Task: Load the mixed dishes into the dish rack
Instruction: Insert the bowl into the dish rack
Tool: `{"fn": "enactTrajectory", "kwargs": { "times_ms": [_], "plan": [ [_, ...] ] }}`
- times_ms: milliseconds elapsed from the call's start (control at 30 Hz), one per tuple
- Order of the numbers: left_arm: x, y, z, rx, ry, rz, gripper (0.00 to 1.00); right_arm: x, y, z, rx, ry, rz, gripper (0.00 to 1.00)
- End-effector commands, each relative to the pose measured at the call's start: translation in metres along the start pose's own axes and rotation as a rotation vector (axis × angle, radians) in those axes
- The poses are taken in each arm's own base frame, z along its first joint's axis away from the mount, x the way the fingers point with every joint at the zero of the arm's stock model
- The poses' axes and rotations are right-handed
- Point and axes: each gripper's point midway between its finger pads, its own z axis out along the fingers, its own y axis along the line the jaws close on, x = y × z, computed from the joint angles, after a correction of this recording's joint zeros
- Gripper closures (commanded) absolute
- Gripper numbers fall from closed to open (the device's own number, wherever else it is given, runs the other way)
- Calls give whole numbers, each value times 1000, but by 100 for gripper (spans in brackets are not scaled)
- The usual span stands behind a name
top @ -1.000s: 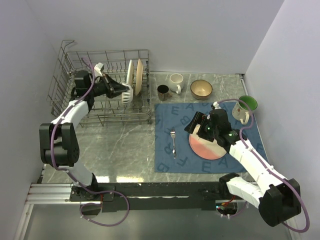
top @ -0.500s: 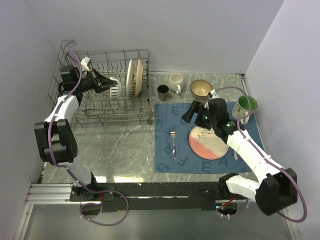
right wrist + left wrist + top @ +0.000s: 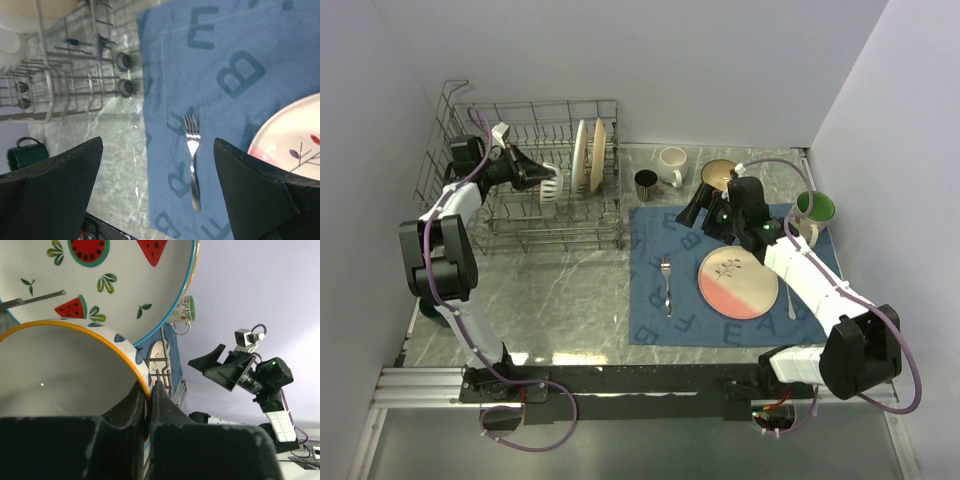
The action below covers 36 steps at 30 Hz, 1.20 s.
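Note:
In the dish rack (image 3: 470,215) my left gripper (image 3: 537,178) is shut on the rim of a small white bowl (image 3: 551,184), just left of two upright plates (image 3: 580,155). In the left wrist view its fingers (image 3: 165,405) pinch the orange-rimmed bowl (image 3: 60,370) in front of a watermelon-patterned plate (image 3: 125,280). My right gripper (image 3: 703,212) hangs open and empty over the placemat, beside the brown-rimmed bowl (image 3: 720,172). Below it, in the right wrist view, the open gripper (image 3: 157,145) frames the fork (image 3: 192,160). The pink-and-cream plate (image 3: 738,283) and fork (image 3: 666,283) lie on the mat.
A dark mug (image 3: 646,184) and a white mug (image 3: 672,160) stand behind the blue lettered placemat (image 3: 655,320). A green-lined mug (image 3: 815,207) sits at the mat's right edge by the wall. The rack's tall wire sides (image 3: 65,65) border the mat's left.
My left gripper has carried the small bowl leftward, away from the upright plates. My right gripper has risen off the pink plate and moved back toward the brown-rimmed bowl.

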Motion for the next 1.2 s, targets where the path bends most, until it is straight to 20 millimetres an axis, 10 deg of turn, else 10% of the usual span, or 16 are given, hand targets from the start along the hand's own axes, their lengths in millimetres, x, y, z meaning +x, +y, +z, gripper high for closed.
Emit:
{"fn": "enactTrajectory", "kwargs": {
  "times_ms": [0,700,933,1167],
  "plan": [
    [6,-42,-10,85,33,134,99,-45,30,-12,-45,-106,-22,0],
    [21,-31,-25,319,-32,-20,99,-69,37,-20,-20,-166,-37,0],
    [10,40,-18,-114,-69,-113,99,-67,37,-20,-24,-158,-44,0],
    [-16,26,-23,-144,-84,4,99,-64,36,-12,-29,-133,-41,0]
  ]
}}
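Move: My left hand still pinches the bowl's rim. The rack slot is nearly under it, some 3 cm to the right, 1 cm nearer me and about 7 cm down. The watermelon plate stands roughly 8 cm to my right and 5 cm farther out, with its middle about 6 cm lower; the tan plate is another 4 cm to the right of it. From my open right hand, the slot is about 33 cm left, 10 cm ahead and 4 cm below. Keeping the bowl pinched, I work it among the tines: my left hand first lifts about 3 cm and eases back 2 cm while the fingertips tip up some 15 degrees, then drives down over 5 cm and forward 3 cm, the fingertips dipping again, to end a little lower than it began, beside the watermelon plate. My right hand, wide open, rises about 5 cm and 3 cm forward over the placemat, then holds there. ##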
